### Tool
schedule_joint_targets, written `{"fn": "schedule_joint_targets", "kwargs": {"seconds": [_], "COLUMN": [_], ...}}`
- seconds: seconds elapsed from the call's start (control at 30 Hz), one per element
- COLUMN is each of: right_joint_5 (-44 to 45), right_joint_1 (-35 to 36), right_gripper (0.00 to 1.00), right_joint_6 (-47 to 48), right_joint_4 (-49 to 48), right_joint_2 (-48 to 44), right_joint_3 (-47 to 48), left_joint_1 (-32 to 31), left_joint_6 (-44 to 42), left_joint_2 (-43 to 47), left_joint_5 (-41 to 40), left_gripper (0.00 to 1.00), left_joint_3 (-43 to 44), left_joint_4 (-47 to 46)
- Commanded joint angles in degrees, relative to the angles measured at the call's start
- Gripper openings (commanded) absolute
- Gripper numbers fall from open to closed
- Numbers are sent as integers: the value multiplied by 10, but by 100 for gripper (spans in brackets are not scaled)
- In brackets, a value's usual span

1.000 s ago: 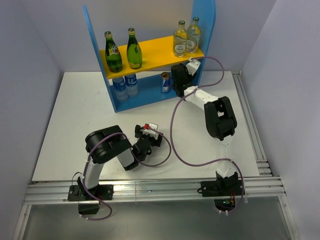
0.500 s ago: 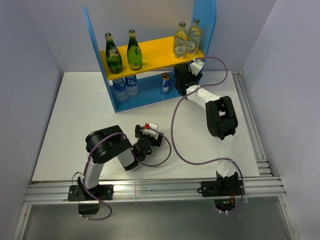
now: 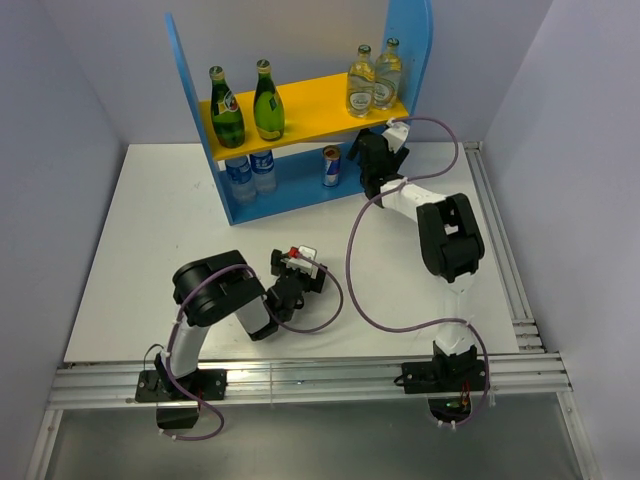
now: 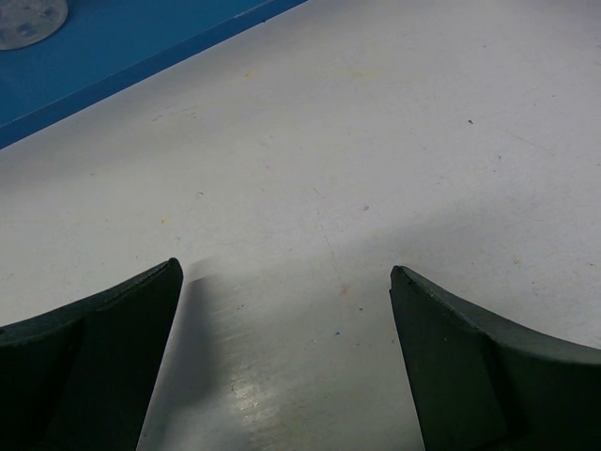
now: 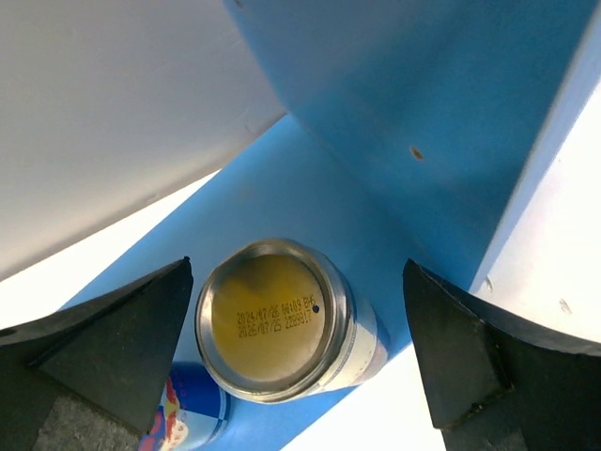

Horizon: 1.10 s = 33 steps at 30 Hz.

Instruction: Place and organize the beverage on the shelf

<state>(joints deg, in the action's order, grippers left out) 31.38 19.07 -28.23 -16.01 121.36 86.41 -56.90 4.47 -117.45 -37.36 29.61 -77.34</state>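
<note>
The shelf (image 3: 310,108) stands at the back of the table. On its yellow upper board are two green bottles (image 3: 228,106) at the left and two clear bottles (image 3: 361,80) at the right. A blue-and-silver can (image 3: 331,166) stands on the blue base. My right gripper (image 3: 355,165) is just right of it. In the right wrist view the can (image 5: 272,319) stands with its date-stamped end up, between my open right gripper (image 5: 299,266) fingers and apart from both. Part of a second can (image 5: 188,412) shows beside it. My left gripper (image 3: 305,268) hangs open over bare table (image 4: 310,188), holding nothing (image 4: 284,268).
Two small blue-and-white bottles (image 3: 250,172) stand at the left of the lower level. The shelf's right side panel (image 5: 423,94) rises close to my right gripper. A purple cable (image 3: 350,270) loops across the table between the arms. A metal rail (image 3: 500,250) runs along the right edge.
My right gripper has opened wide and moved slightly to the right, leaving the can standing on the shelf's lower level. The left arm has not moved.
</note>
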Motion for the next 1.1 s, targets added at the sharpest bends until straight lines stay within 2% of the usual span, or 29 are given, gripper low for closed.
{"fn": "schedule_joint_targets", "kwargs": {"seconds": [0.0,0.37,0.47,0.6,0.63,0.67,0.8,0.87,0.9,0.93,0.97,1.0,1.07], "right_joint_5": [-47,-76,-65,-76,-76,-76,-58,-88,-100,-107,-113,-119,-124], "right_joint_1": [-3,1,7,23,29,44,93,112,123,128,134,137,138], "right_gripper": [100,100,100,100,100,100,100,100,100,100,100,100,100], "right_joint_6": [36,48,47,36,37,34,55,68,72,72,72,71,70], "right_joint_4": [-31,-86,-68,-49,-30,40,174,224,242,261,293,305,323], "right_joint_2": [-38,-122,-147,-233,-286,-316,-519,-582,-634,-659,-683,-724,-761], "right_joint_3": [-30,-131,-150,-237,-245,-249,-253,-256,-251,-247,-243,-240,-243], "left_joint_1": [-4,-4,-4,-4,-4,-5,-42,-65,-87,-94,-98,-97,-96], "left_joint_6": [12,13,12,4,-1,-9,-97,-158,-155,-136,-108,-83,-54], "left_joint_2": [-17,-23,-21,-7,-2,17,142,256,301,388,428,463,546], "left_joint_5": [7,0,-2,-6,-9,-15,-43,-66,-97,-106,-110,-112,-104], "left_gripper": [99,99,99,99,99,99,99,99,99,99,99,99,99], "left_joint_3": [5,9,8,0,-6,-12,-51,-51,-20,1,21,38,39], "left_joint_4": [-293,-293,-293,-293,-293,-293,-291,-219,-141,-59,121,170,207]}}
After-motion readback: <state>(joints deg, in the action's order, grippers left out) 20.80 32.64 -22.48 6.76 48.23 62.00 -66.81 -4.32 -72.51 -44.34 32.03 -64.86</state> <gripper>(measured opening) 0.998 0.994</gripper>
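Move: The can just set down stands unheld between the right hand's wide-open fingers, roughly level with them fore and aft, about 1 cm left and some 5 cm lower at its middle. The other can is about 11 cm to the hand's left, level fore and aft; the clear bottles on the upper shelf are about 22 cm above, 2 cm ahead and 3 cm left. From the left hand the can set down lies roughly 27 cm ahead, 18 cm right and 4 cm higher. With its fingers staying wide open around nothing it grips, the right hand draws straight back away from the can, dipping about 2 cm at first, then backs out of the lower shelf and sweeps ever faster up and back, ending about 30 cm back and 28 cm higher, turned some 25 degrees counter-clockwise with its fingertips tipped up. The empty left hand stays put over the table at first, then late on shoots up about 27 cm while easing back some 5 cm, still open, its fingertips tilting up and its left side rolling down by about 20 degrees. ##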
